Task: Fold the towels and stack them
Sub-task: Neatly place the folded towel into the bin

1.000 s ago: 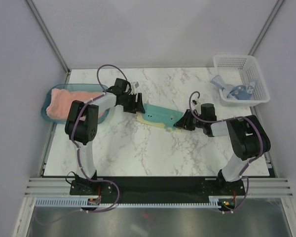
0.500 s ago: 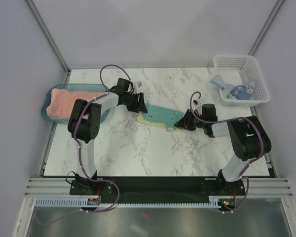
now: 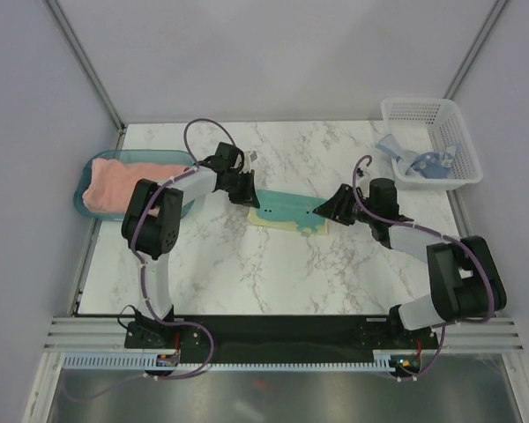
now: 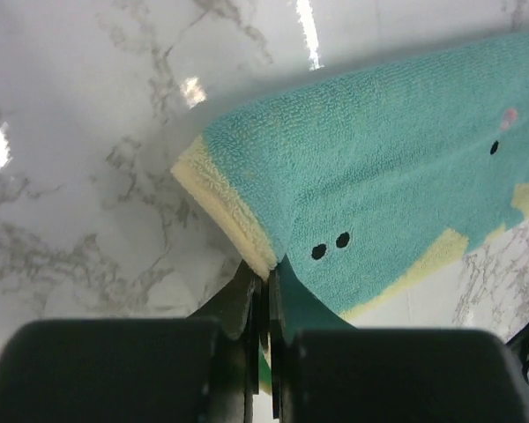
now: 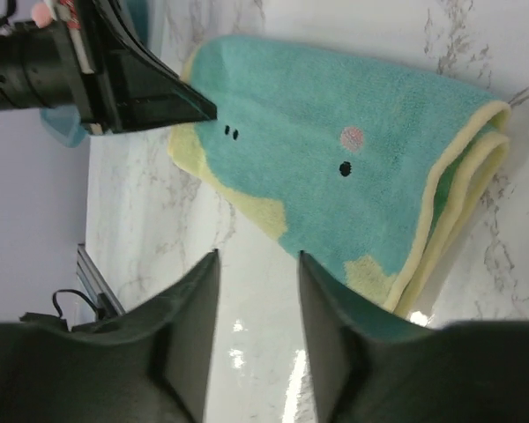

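Note:
The teal towel with pale yellow patches (image 3: 286, 211) lies folded near the middle of the table. My left gripper (image 3: 248, 196) is shut on its left corner; in the left wrist view the jaws (image 4: 266, 270) pinch the towel's folded edge (image 4: 397, 150). My right gripper (image 3: 329, 210) stands open at the towel's right end. In the right wrist view nothing lies between its fingers (image 5: 258, 254), and the towel (image 5: 335, 185) lies just beyond them. The salmon-pink towel (image 3: 128, 183) rests folded in the teal tray. The light blue towel (image 3: 419, 161) sits crumpled in the basket.
The translucent teal tray (image 3: 81, 189) stands at the table's left edge. The white mesh basket (image 3: 463, 132) stands at the back right corner. Grey walls enclose the table on the left, back and right.
My left gripper has closed on the towel's left corner. My right gripper has opened wider and its arm has swung out to the right. The towel lies flatter and slightly further right.

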`<state>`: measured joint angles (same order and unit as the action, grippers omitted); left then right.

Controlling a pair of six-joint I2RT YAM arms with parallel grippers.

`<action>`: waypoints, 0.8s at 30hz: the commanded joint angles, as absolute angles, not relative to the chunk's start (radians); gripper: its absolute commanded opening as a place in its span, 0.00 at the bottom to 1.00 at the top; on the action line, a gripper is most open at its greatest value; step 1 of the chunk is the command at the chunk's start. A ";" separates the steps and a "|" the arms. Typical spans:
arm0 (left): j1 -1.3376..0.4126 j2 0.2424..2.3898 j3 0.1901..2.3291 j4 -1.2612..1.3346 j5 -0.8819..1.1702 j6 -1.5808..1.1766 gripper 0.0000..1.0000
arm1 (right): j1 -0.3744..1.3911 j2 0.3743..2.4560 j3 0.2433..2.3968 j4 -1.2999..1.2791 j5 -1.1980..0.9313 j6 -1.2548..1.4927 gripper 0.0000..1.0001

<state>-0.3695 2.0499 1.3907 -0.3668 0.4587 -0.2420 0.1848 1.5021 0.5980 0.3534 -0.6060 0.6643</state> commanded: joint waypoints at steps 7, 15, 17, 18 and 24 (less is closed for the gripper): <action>-0.377 1.950 1.526 -0.603 0.249 -0.333 0.02 | 0.181 1.174 0.673 0.187 -0.451 0.747 0.62; -0.376 1.881 1.635 -0.756 0.028 -0.253 0.02 | 0.179 1.109 0.715 0.098 -0.430 0.733 0.65; -0.373 1.879 1.687 -0.826 -0.056 -0.232 0.02 | 0.179 1.109 0.713 0.091 -0.425 0.730 0.66; -0.371 1.879 1.700 -0.850 -0.076 -0.212 0.02 | 0.179 1.112 0.712 0.091 -0.426 0.729 0.66; -0.336 1.875 1.770 -0.962 -0.211 -0.102 0.02 | 0.178 1.123 0.715 0.089 -0.439 0.721 0.66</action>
<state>-0.3607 1.9228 1.7115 -0.8574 -0.0841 -0.2081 0.1844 1.1286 0.6800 0.0864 -0.4423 0.7319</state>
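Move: The left hand already pinches the left end of the folded teal-and-yellow towel; the towel's middle lies about 9 cm to its right and 1 cm back, just below. The bin it goes for is centred some 27 cm to its left and 5 cm farther out, with the pink towel already inside. From the empty right hand the bin lies roughly 43 cm left and 6 cm ahead, the folded towel 7 cm left, level ahead, some 6 cm below. Upward and to the left, with a little forward drift, the left hand carries its pinched end of the folded towel about 10 cm up and 9 cm towards the bin, rolling its left side up some 30 degrees and turning slightly counter-clockwise, fingers staying shut. The empty right hand climbs clear of the towel by about 10 cm, easing slightly right and opening wider. ##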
